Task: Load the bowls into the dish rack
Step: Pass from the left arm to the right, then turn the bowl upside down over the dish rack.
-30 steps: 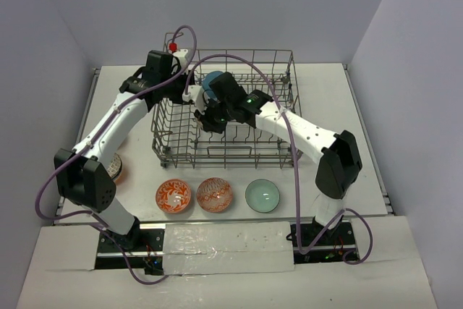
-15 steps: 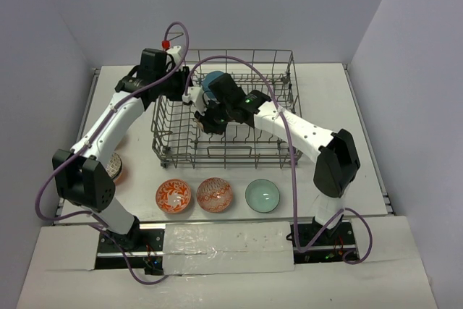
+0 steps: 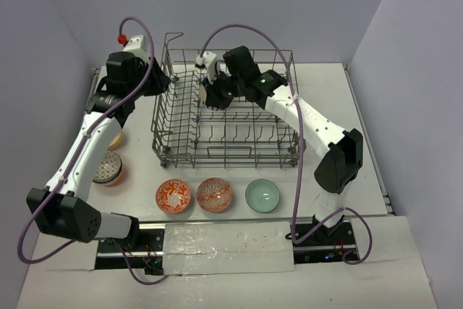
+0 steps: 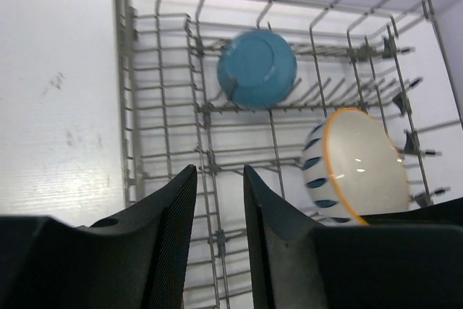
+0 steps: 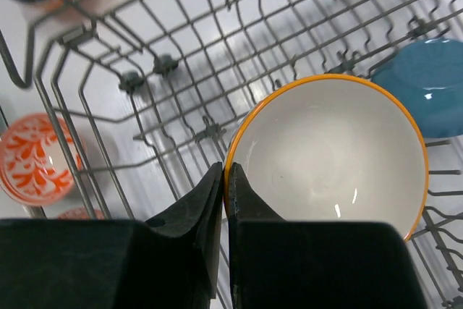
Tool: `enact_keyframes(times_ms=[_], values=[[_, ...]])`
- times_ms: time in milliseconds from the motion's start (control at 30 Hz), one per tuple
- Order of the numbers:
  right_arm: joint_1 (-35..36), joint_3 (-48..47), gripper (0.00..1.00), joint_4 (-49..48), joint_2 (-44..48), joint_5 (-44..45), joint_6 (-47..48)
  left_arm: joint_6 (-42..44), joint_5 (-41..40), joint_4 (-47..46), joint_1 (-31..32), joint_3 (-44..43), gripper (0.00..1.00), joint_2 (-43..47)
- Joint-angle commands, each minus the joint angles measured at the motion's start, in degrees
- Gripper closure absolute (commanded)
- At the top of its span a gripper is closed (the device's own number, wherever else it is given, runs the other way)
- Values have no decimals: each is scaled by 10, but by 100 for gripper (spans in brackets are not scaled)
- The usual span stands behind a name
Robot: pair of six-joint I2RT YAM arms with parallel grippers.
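Note:
The dish rack [image 3: 168, 129] stands in the middle of the table. My right gripper [image 5: 225, 175] is shut on the rim of a white striped bowl [image 5: 325, 157] with an orange edge, held above the tines in the rack's back left part. A teal-blue bowl [image 4: 257, 69] rests on edge in the rack just behind it. My left gripper [image 4: 219, 179] is open and holds nothing, above the rack's left wall [image 4: 163, 106]. In the top view, the left gripper [image 3: 160, 81] is outside that wall and the right gripper [image 3: 208, 96] is inside.
Two orange-red patterned bowls [image 3: 173, 195] [image 3: 214, 195] and a pale green bowl [image 3: 262, 195] sit in a row in front of the rack. A blue-white patterned bowl [image 3: 108, 168] and a tan bowl [image 3: 116, 140] lie at the left, under my left arm.
My left arm has pulled back to the left, out of the rack, its jaws a little wider. My right gripper has carried the striped bowl toward the rack's back.

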State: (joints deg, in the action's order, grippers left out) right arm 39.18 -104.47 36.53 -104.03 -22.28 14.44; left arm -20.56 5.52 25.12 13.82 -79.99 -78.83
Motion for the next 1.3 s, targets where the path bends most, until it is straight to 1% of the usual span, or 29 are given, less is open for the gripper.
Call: enact_keyframes(times_ms=[0, 133, 167, 200, 233, 267, 300, 333, 367, 400, 433, 467, 533, 567, 600, 633, 667, 700, 733, 800, 833, 867, 933, 1000, 1133, 1167, 1267], values=[[-15, -58, 100, -49, 8, -18, -60, -30, -30, -60, -18, 21, 62, 29], [-36, -61, 100, -80, 12, -10, -113, -41, -42, -67, -33, 30, 63, 36], [-43, -59, 100, -89, 14, -25, -126, -43, -43, -68, -37, 31, 63, 37], [-59, -47, 100, -102, 15, -32, -162, -45, -41, -68, -40, 31, 63, 37], [-67, -37, 100, -137, 23, -41, -184, -48, -40, -68, -42, 32, 63, 35], [-77, -25, 100, -158, 28, -63, -227, -50, -38, -71, -48, 33, 63, 35], [-95, 4, 100, -208, 33, -70, -251, -52, -32, -73, -50, 33, 63, 34], [-103, 17, 100, -234, 43, -90, -276, -57, -30, -73, -56, 34, 63, 33], [-111, 32, 100, -259, 45, -97, -319, -59, -28, -73, -56, 35, 63, 32], [-124, 57, 100, -302, 50, -105, -337, -60, -26, -73, -59, 36, 64, 32], [-129, 68, 100, -324, 51, -111, -354, -61, -27, -74, -61, 36, 64, 32], [-133, 90, 100, -360, 52, -124, -387, -61, -29, -72, -61, 36, 64, 32], [-151, 115, 100, -406, 57, -130, -425, -60, -30, -73, -63, 36, 64, 32], [-156, 144, 100, -431, 59, -132, -468, -61, -31, -72, -63, 36, 64, 33], [-161, 161, 100, -487, 63, -137, -491, -61, -29, -72, -64, 36, 64, 33], [-175, 176, 100, -516, 65, -139, -516, -61, -27, -73, -64, 36, 64, 33], [-180, 203, 100, -543, 66, -142, -561, -62, -27, -73, -66, 37, 63, 33], [-185, 216, 100, -596, 66, -146, -580, -64, -25, -73, -68, 37, 64, 32], [-193, 224, 100, -615, 64, -148, -609, -64, -22, -74, -70, 38, 64, 32], [-198, 240, 100, -657, 59, -149, -632, -66, -21, -73, -71, 37, 64, 32], [-201, 246, 100, -675, 58, -150, -661, -67, -16, -73, -74, 37, 64, 32], [-208, 261, 100, -723, 57, -150, -679, -68, -14, -74, -75, 37, 64, 32], [-214, 273, 100, -762, 51, -150, -725, -70, -11, -76, -77, 39, 64, 32], [-221, 279, 100, -800, 45, -149, -743, -70, -9, -76, -79, 39, 64, 32], [-229, 289, 100, -855, 33, -131, -806, -74, -2, -75, -84, 38, 64, 28], [-233, 298, 100, -882, 30, -116, -817, -76, 1, -76, -84, 39, 64, 27], [-234, 312, 100, -907, 25, -84, -842, -77, 4, -75, -85, 39, 64, 25]])
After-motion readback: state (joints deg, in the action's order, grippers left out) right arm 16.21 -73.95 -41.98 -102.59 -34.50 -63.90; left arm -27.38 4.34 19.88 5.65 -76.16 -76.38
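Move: From the right hand, which already grips the white orange-rimmed bowl alone, the free far-row spot just right of the blue bowl lies about 18 cm ahead, 11 cm right and 17 cm below. The blue bowl is 18 cm ahead, 1 cm right, equally low. The rack's far rail has its middle 30 cm ahead, 6 cm right, 12 cm lower. For the empty left hand, that spot is roughly 16 cm ahead, 24 cm right, 22 cm below. Carrying the white bowl out towards the rack's far row, the right hand goes about 11 cm forward and 9 cm right, rising 4 cm, dipping, then climbing to end 7 cm higher. Its wrist turns some 70 degrees, swinging the down-slanted fingers up to just past level, grip kept. The left hand, still open and empty, backs off 6 cm left. ##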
